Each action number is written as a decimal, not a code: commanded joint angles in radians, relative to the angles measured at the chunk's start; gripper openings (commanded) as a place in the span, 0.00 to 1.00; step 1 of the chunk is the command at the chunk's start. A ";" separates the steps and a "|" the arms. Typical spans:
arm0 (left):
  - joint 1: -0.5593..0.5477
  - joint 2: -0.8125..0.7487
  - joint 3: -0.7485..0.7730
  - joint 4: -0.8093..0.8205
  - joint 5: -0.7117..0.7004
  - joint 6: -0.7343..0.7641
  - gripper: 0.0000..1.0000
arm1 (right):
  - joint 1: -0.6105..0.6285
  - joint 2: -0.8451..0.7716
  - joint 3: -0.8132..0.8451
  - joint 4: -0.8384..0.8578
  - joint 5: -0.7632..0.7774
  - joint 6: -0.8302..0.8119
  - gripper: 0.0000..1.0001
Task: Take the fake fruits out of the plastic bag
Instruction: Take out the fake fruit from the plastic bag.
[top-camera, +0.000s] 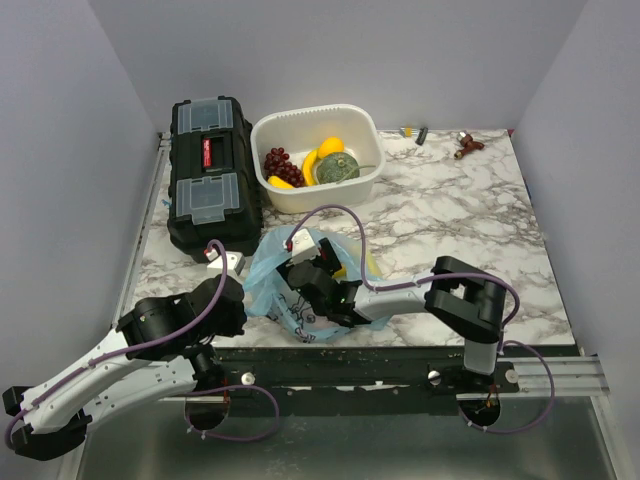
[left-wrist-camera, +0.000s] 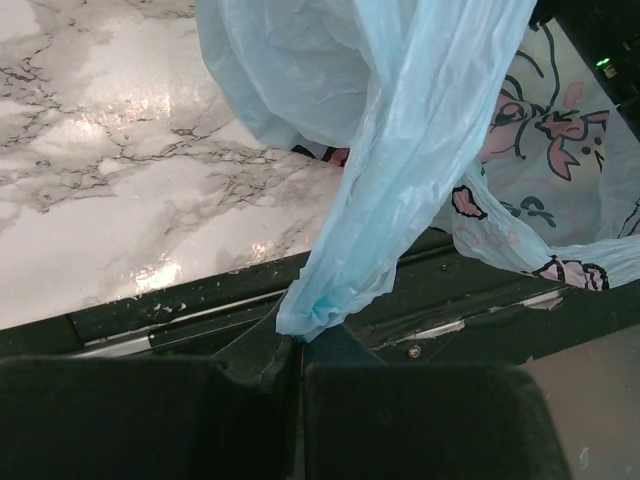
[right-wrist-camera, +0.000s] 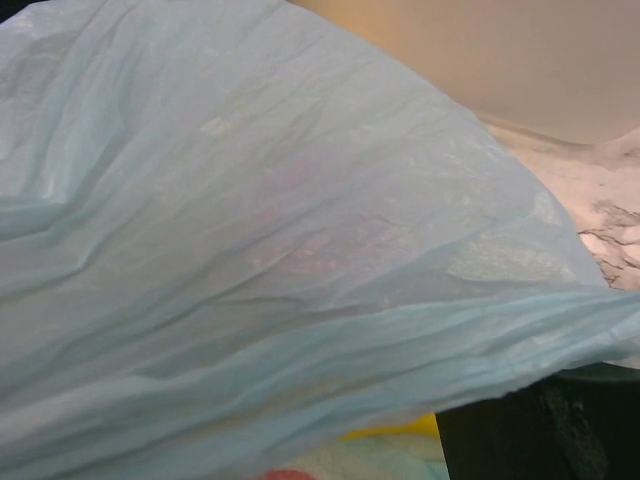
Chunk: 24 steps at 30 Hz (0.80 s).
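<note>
The light-blue plastic bag (top-camera: 290, 290) lies crumpled at the table's front edge. My left gripper (top-camera: 243, 298) is shut on a twisted strip of the bag (left-wrist-camera: 345, 240) and pulls it taut; the jaws (left-wrist-camera: 298, 345) meet on the film. The printed girl face (left-wrist-camera: 545, 120) shows to the right. My right gripper (top-camera: 308, 272) reaches into the bag's mouth. In the right wrist view bag film (right-wrist-camera: 280, 230) covers nearly everything. One dark finger (right-wrist-camera: 540, 430), a yellow piece (right-wrist-camera: 400, 428) and a red bit (right-wrist-camera: 285, 474) show beneath it. Grapes (top-camera: 282, 165), bananas (top-camera: 309, 168) and a melon (top-camera: 338, 168) lie in the tub.
The white tub (top-camera: 370, 180) stands at the back centre and also holds an orange-yellow lemon (top-camera: 330, 147). A black toolbox (top-camera: 208, 170) stands to its left. Small items (top-camera: 466, 146) lie at the back right. The black front rail (left-wrist-camera: 480, 300) runs under the bag.
</note>
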 joint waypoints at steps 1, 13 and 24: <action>-0.001 0.004 -0.003 -0.008 -0.004 0.004 0.00 | -0.006 -0.083 -0.033 -0.054 0.093 -0.021 0.87; 0.001 0.024 -0.003 -0.008 -0.002 0.006 0.00 | -0.061 -0.095 -0.105 -0.020 0.138 -0.081 0.88; 0.000 0.026 -0.003 -0.009 -0.001 0.005 0.00 | -0.129 0.014 -0.062 0.047 0.124 -0.158 0.90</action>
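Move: The yellow fake fruit showing through the bag's right side lies about 14 cm to the right of the right hand, roughly 2 cm back and some 4 cm lower. Another yellow patch of fruit peeks out about 8 cm right and 5 cm back, 3 cm down; the white tub's middle is some 23 cm ahead and 3 cm right, about level in height. From the left hand, the first yellow fruit is about 30 cm right, 9 cm ahead and 8 cm below. The bag's thin blue film stays draped over the right hand as that hand, fingers still wide open, sweeps inside it about 7 cm right and then increasingly forward, some 4 cm, towards the yellow fruit at the right side. It arches up a couple of centimetres before sinking again, turning roughly 10 degrees clockwise. The left hand keeps the handle pinched. ##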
